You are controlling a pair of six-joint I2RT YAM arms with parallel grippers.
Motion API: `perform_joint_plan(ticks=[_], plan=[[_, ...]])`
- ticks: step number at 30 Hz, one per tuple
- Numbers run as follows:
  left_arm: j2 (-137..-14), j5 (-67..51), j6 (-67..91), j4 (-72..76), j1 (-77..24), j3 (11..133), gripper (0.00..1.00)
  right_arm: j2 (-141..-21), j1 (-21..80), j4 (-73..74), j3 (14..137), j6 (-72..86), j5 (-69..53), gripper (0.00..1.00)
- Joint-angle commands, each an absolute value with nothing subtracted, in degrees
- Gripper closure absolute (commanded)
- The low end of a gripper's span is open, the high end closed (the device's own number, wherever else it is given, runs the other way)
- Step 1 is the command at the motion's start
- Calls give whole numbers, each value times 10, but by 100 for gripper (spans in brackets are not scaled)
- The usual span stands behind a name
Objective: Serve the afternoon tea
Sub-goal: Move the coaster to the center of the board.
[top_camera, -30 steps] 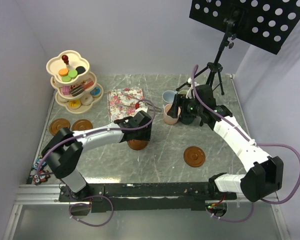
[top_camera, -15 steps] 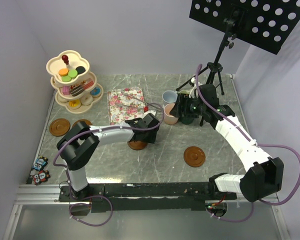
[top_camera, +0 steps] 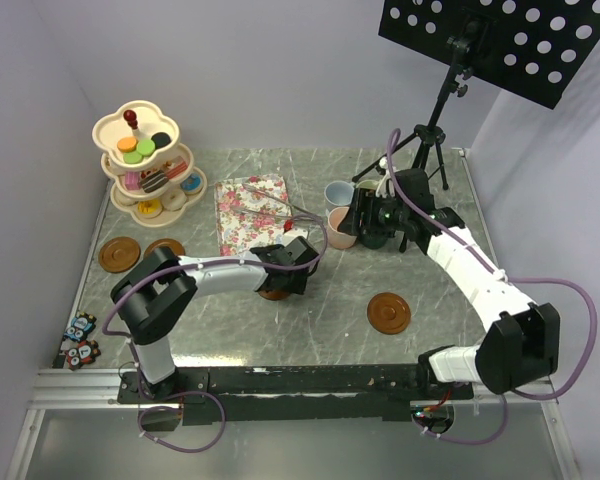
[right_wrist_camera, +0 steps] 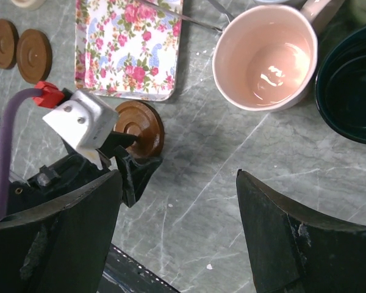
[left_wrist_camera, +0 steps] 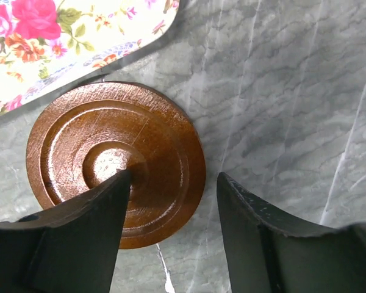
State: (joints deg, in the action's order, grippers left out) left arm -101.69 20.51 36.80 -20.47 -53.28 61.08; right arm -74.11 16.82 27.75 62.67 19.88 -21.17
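Observation:
A round brown saucer [left_wrist_camera: 110, 152] lies on the marble table just below the floral tray. My left gripper [left_wrist_camera: 174, 177] hangs open over the saucer's right rim, one finger above its centre and the other over bare table; the saucer [top_camera: 270, 292] is partly hidden under it from above. My right gripper [right_wrist_camera: 179, 177] is open and empty above the table, near the pink mug [right_wrist_camera: 265, 58] and the dark green mug [right_wrist_camera: 348, 79]. A light blue mug [top_camera: 337, 192] stands behind the pink one. The cream three-tier stand [top_camera: 130, 130] holds cakes and macarons at the back left.
The floral tray [top_camera: 245, 210] with metal tongs [top_camera: 285, 207] lies mid-table. Two saucers [top_camera: 119, 253] [top_camera: 164, 250] sit at the left and one [top_camera: 389, 312] at the front right. A tripod [top_camera: 425, 140] stands at the back right. Small toys [top_camera: 78, 340] lie at the left edge.
My left gripper has dropped lower and shifted slightly right over the saucer, and its elbow has swung right. The right arm has hardly moved.

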Motion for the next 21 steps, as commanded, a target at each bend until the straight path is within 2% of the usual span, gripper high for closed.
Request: perform_joint_plan(ticks=[1, 8, 16, 21], plan=[[-1030, 219, 383, -219, -534, 611, 39, -754, 163, 261, 655, 198, -228, 18], [-998, 253, 467, -308, -502, 558, 57, -768, 157, 258, 662, 196, -229, 18], [-911, 221, 559, -357, -461, 459, 57, -793, 149, 246, 671, 197, -241, 18], [-888, 224, 590, -377, -367, 428, 62, -809, 146, 246, 688, 192, -248, 18]])
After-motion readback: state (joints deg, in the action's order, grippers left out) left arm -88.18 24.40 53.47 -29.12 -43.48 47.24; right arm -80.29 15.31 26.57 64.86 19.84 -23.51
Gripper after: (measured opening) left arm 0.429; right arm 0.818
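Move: The coaster lies almost under the left hand, its middle about 3 cm to the left, 1 cm ahead and 1 cm below, so the fingers straddle its right rim. The flowered tray's middle is some 18 cm ahead and 8 cm left, and the pink cup about 14 cm ahead and 14 cm right. From the right hand the coaster lies roughly 18 cm left, 14 cm back and 18 cm below. The left fingers first close partway, one over the coaster's face and the other just outside its right rim, pinching that side while the hand barely shifts; then the hand sweeps about 11 cm left, just above the table and past the tray's near edge, turning some 25 degrees counter-clockwise as it drags the coaster along. Meanwhile the right hand, empty and still open, eases a couple of centimetres forward and down by the pink cup. ##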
